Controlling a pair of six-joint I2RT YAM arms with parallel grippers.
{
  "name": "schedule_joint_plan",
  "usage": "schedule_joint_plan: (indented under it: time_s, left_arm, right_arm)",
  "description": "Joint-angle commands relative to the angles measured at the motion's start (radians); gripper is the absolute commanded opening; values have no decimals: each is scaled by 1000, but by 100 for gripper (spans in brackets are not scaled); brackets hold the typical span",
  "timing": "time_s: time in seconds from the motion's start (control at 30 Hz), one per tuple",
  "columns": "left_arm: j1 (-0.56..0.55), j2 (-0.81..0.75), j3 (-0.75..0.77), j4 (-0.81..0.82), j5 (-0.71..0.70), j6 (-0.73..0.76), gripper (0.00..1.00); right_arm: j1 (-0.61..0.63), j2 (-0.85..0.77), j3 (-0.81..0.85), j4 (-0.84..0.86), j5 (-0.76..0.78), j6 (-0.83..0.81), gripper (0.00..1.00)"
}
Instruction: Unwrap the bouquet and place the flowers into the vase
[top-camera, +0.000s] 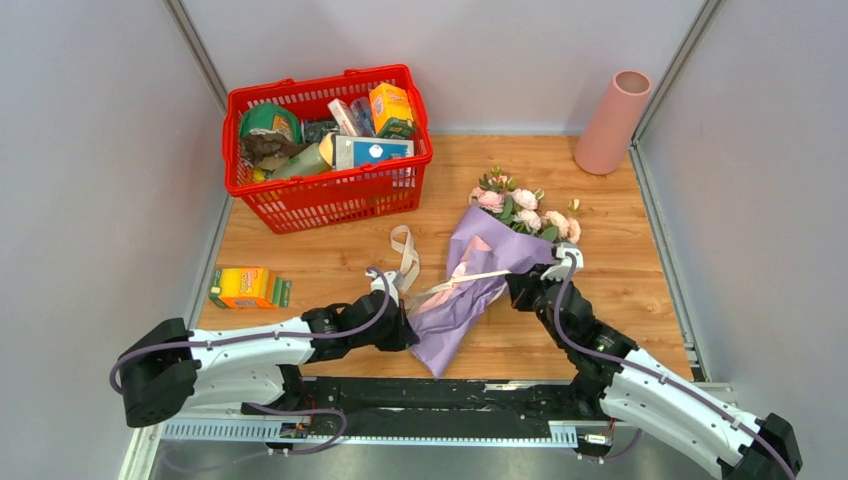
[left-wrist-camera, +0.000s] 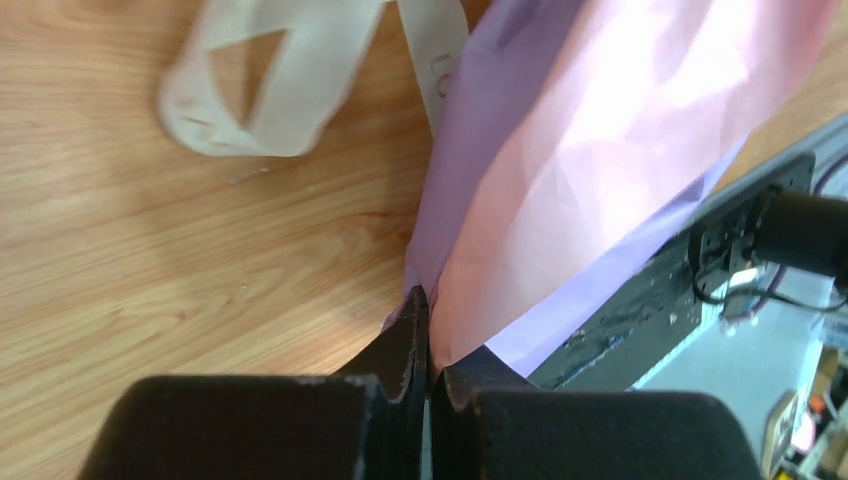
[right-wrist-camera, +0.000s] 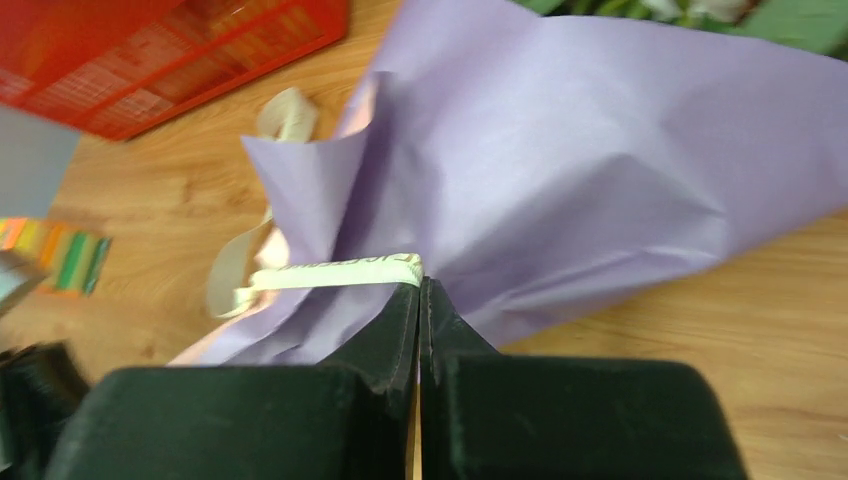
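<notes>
The bouquet (top-camera: 480, 290) lies slanted on the table in lilac paper (right-wrist-camera: 560, 170), its pink inside (left-wrist-camera: 590, 150) showing. The flowers (top-camera: 525, 210), pale pink roses with leaves, stick out of its far end. My left gripper (top-camera: 408, 325) (left-wrist-camera: 428, 300) is shut on the paper's left edge near the lower end. My right gripper (top-camera: 515, 280) (right-wrist-camera: 420, 285) is shut on the end of the cream ribbon (right-wrist-camera: 340, 270), which runs taut across the wrap. A loose ribbon loop (top-camera: 405, 250) (left-wrist-camera: 280, 90) lies on the wood to the left. The salmon-pink vase (top-camera: 612, 122) stands at the back right corner.
A red basket (top-camera: 340, 205) full of groceries stands at the back left. An orange and green box (top-camera: 248, 287) lies near the left wall. Grey walls close in the table on three sides. A black rail (top-camera: 450, 400) runs along the near edge.
</notes>
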Motion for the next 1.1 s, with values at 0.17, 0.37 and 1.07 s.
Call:
schedule_joint_plan:
  time_s: [0.17, 0.37, 1.07]
  left_arm:
    - [-4, -31, 81, -323, -243, -125, 0]
    - [-4, -37, 63, -361, -252, -151, 0]
    - [-7, 35, 43, -150, -132, -82, 0]
  right_arm:
    - [-185, 29, 99, -121, 247, 68, 0]
    - [-299, 48, 150, -121, 230, 11, 0]
    - [-379, -83, 90, -55, -773, 5, 38]
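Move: My right hand still pinches the cream ribbon. The ribbon knot lies about 13 cm to its left, 3 cm back and some 7 cm lower; the flower heads are roughly 12 cm ahead of that hand, 3 cm to its right and 8 cm lower. My left hand holds the bottom edge of the purple wrap. From it the knot is about 10 cm ahead, 5 cm to the right and slightly higher, and the loose ribbon loop some 19 cm ahead and 2 cm left. With my right hand I pull the ribbon away from the knot, about 10 cm right and some 5 cm forward, turning clockwise, then swing back left and towards me almost to my starting point and begin opening the fingers. My left hand keeps its pinch on the wrap, easing forward-left with a slight counter-clockwise turn, then drawing farther left and sinking about 3 cm. ##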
